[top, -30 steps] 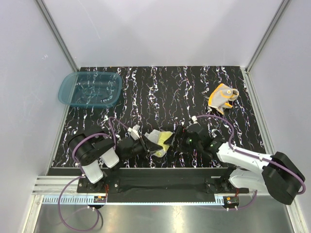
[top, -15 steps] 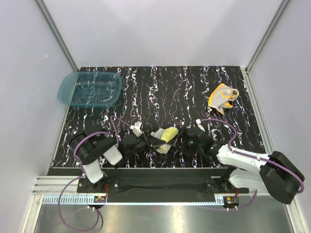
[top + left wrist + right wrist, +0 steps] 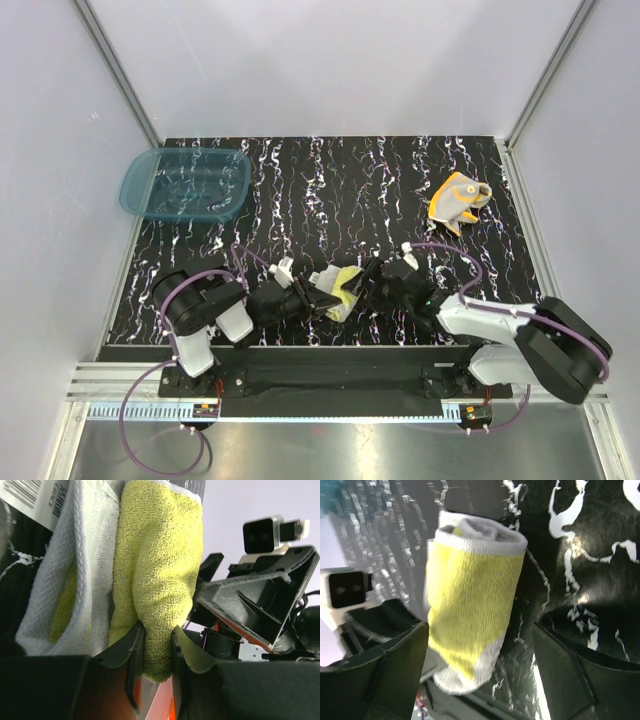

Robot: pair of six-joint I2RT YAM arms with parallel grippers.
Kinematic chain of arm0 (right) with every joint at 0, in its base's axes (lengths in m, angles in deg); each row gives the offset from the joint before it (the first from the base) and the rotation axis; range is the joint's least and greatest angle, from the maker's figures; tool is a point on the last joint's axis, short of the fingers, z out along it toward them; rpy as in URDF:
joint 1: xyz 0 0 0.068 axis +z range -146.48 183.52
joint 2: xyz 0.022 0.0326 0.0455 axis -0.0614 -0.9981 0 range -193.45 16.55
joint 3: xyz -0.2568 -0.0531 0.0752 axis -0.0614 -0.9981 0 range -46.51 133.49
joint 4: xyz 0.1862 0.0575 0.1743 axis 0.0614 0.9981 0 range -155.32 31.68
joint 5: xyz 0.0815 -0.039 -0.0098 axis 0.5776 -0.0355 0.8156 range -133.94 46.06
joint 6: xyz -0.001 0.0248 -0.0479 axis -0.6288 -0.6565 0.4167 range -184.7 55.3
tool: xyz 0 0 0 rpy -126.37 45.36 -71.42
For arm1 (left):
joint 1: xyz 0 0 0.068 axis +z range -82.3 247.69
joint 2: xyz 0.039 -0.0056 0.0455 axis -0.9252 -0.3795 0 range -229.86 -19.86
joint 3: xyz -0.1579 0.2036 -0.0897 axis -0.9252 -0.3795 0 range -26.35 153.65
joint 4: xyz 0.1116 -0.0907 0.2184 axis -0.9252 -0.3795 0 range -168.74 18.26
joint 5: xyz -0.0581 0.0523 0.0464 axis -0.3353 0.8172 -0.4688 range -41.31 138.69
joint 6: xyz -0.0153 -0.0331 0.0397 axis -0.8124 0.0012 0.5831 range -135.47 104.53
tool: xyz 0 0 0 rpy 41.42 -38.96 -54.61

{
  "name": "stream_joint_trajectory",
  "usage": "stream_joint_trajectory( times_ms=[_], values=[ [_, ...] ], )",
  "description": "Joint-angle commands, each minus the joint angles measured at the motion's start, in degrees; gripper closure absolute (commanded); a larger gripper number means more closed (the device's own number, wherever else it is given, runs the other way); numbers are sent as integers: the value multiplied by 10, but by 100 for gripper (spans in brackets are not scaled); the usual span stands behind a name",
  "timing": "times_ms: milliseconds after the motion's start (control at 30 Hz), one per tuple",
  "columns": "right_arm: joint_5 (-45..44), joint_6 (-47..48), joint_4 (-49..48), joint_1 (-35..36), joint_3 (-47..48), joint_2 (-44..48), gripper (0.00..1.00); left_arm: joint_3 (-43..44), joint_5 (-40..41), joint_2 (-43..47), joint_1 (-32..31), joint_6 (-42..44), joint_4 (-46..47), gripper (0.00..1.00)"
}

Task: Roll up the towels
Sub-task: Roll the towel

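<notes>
The pale yellow towel (image 3: 341, 288) lies near the front edge of the table, rolled into a short tube with its grey-beige side showing at the ends (image 3: 470, 600). My left gripper (image 3: 318, 298) is shut on one end of it, and the yellow cloth is squeezed between the jaws (image 3: 157, 640). My right gripper (image 3: 374, 287) stands open to the right of the roll. Its fingers (image 3: 405, 655) straddle the roll without pressing it. The orange towel (image 3: 458, 200) lies crumpled at the far right of the table, away from both grippers.
A translucent teal basin (image 3: 185, 183) sits at the back left corner. Black marbled mat (image 3: 330, 190) covers the table, with grey walls on three sides. Both arm bases and purple cables crowd the front edge.
The right gripper moved down toward the yellow towel and narrowed slightly. The left gripper shifted slightly with the towel, which went from a loose fold to a tighter roll.
</notes>
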Motion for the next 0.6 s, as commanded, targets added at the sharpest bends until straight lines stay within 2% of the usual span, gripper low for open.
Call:
stream_joint_trajectory(
  times_ms=[0,133,167,200,233,267,367,400,467,500,533,567],
  values=[
    [6,-6,-46,-4,25,-53,11,19,0,-19,-12,2,209,82],
    [28,-17,-94,-4,20,-96,32,27,9,-24,-20,0,209,82],
    [30,-18,-101,-4,19,-101,44,26,11,-24,-21,2,209,82],
    [30,-19,-103,-4,19,-103,49,26,9,-24,-21,3,209,82],
    [28,-18,-102,-4,18,-103,55,25,9,-23,-21,4,209,82],
    [23,-16,-95,-4,21,-99,66,23,7,-22,-22,6,208,82],
    [8,-5,-49,-4,34,-78,81,23,-9,-20,-22,19,208,80],
    [4,6,-36,-4,40,-67,86,23,-12,-21,-22,21,208,73],
    [-4,15,11,-4,58,-58,87,20,-20,-22,-22,29,207,58],
    [-7,23,26,-4,64,-47,88,17,-20,-22,-21,34,208,36],
    [-11,27,42,-4,69,-44,88,14,-22,-23,-21,38,208,26],
    [-13,30,77,-4,81,-41,88,7,-22,-23,-21,41,208,1]
  ],
)
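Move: The left fingers already pinch the yellow towel roll; the roll's middle lies about 3 cm to their right, 1 cm ahead and 1 cm lower. From the open right fingers, the roll's middle is about 4 cm left, level ahead, and 2 cm lower. The towel's grey flap is some 10 cm left and 2 cm ahead of the right hand; the left fingertips are about 8 cm left of it and 3 cm back. The right fingers close around the yellow roll and pinch it across its width, after the hand comes in about 2 cm left and 2 cm down, edging forward; it then lifts about 1 cm, keeping its grip. The left hand eases about 1 cm to the right, still holding the roll, and only once the right grip is shut opens its fingers wide and lets go. ##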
